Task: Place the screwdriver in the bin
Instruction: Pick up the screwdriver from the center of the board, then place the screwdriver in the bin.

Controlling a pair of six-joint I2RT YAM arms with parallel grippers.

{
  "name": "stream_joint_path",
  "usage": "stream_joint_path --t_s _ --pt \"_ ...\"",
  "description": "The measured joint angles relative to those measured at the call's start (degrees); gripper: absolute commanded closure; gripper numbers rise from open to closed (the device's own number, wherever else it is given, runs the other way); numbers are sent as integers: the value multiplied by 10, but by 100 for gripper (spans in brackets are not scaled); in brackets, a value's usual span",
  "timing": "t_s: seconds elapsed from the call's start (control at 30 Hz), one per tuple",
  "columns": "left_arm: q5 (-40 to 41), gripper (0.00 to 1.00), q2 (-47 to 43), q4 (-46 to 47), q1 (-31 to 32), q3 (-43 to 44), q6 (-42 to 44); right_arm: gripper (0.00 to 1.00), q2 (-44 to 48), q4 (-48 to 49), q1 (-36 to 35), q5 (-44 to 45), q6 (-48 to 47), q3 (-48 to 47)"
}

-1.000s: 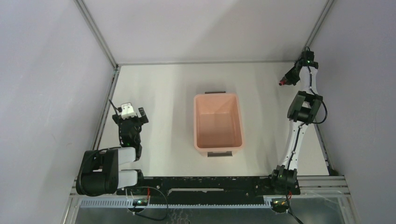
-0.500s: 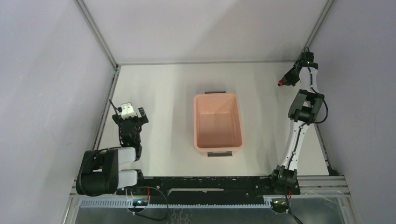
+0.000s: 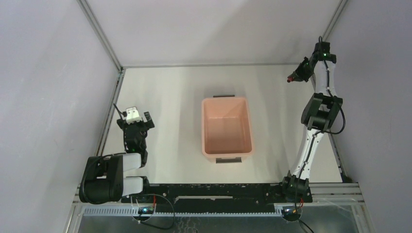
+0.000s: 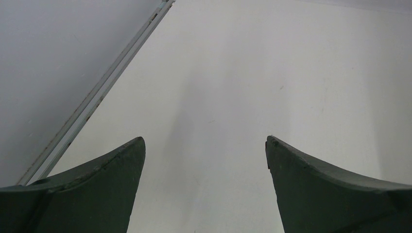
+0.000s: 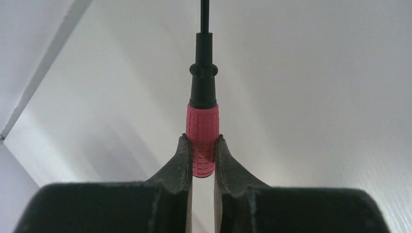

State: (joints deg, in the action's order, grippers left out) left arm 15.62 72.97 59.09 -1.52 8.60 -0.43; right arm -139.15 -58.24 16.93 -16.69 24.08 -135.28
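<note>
The salmon-pink bin (image 3: 227, 127) stands in the middle of the table, dark grey handles at its near and far ends. My right gripper (image 3: 295, 76) is at the far right, raised above the table, well right of and beyond the bin. It is shut on the red handle of the screwdriver (image 5: 202, 138), whose black shaft points away from the jaws; the red handle shows in the top view (image 3: 291, 79). My left gripper (image 4: 205, 145) is open and empty, low over the bare table at the near left (image 3: 136, 122).
A metal rail (image 3: 111, 114) runs along the table's left edge beside my left gripper. Grey walls enclose the table on the left, far and right sides. The right arm (image 3: 318, 114) stands tall along the right edge.
My right gripper has risen and moved slightly farther back with the screwdriver. The left arm and the bin have not moved.
</note>
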Motion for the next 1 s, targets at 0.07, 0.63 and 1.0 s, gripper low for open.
stream_joint_path --t_s 0.07,0.63,1.0 --pt "0 2 0 0 0 0 0 100 35 -10 -5 -2 -10 0" --pt "0 2 0 0 0 0 0 100 331 -112 -97 7 -38 84" --pt "0 2 0 0 0 0 0 100 552 -54 -449 87 56 382"
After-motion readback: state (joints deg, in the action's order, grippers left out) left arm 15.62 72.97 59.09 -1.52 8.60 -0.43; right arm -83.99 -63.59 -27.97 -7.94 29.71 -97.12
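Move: The right hand already holds the screwdriver by its handle, lifted off the board. From that hand the bin's middle lies some 35 cm to the left and 21 cm back, about 4 cm lower. Nothing else stands near the way there. From the idle left hand the bin is about 40 cm to the right, roughly level with it front to back, and 5 cm lower. Up about 20 cm, then the right hand sweeps the pinched screwdriver left and back towards the bin. ##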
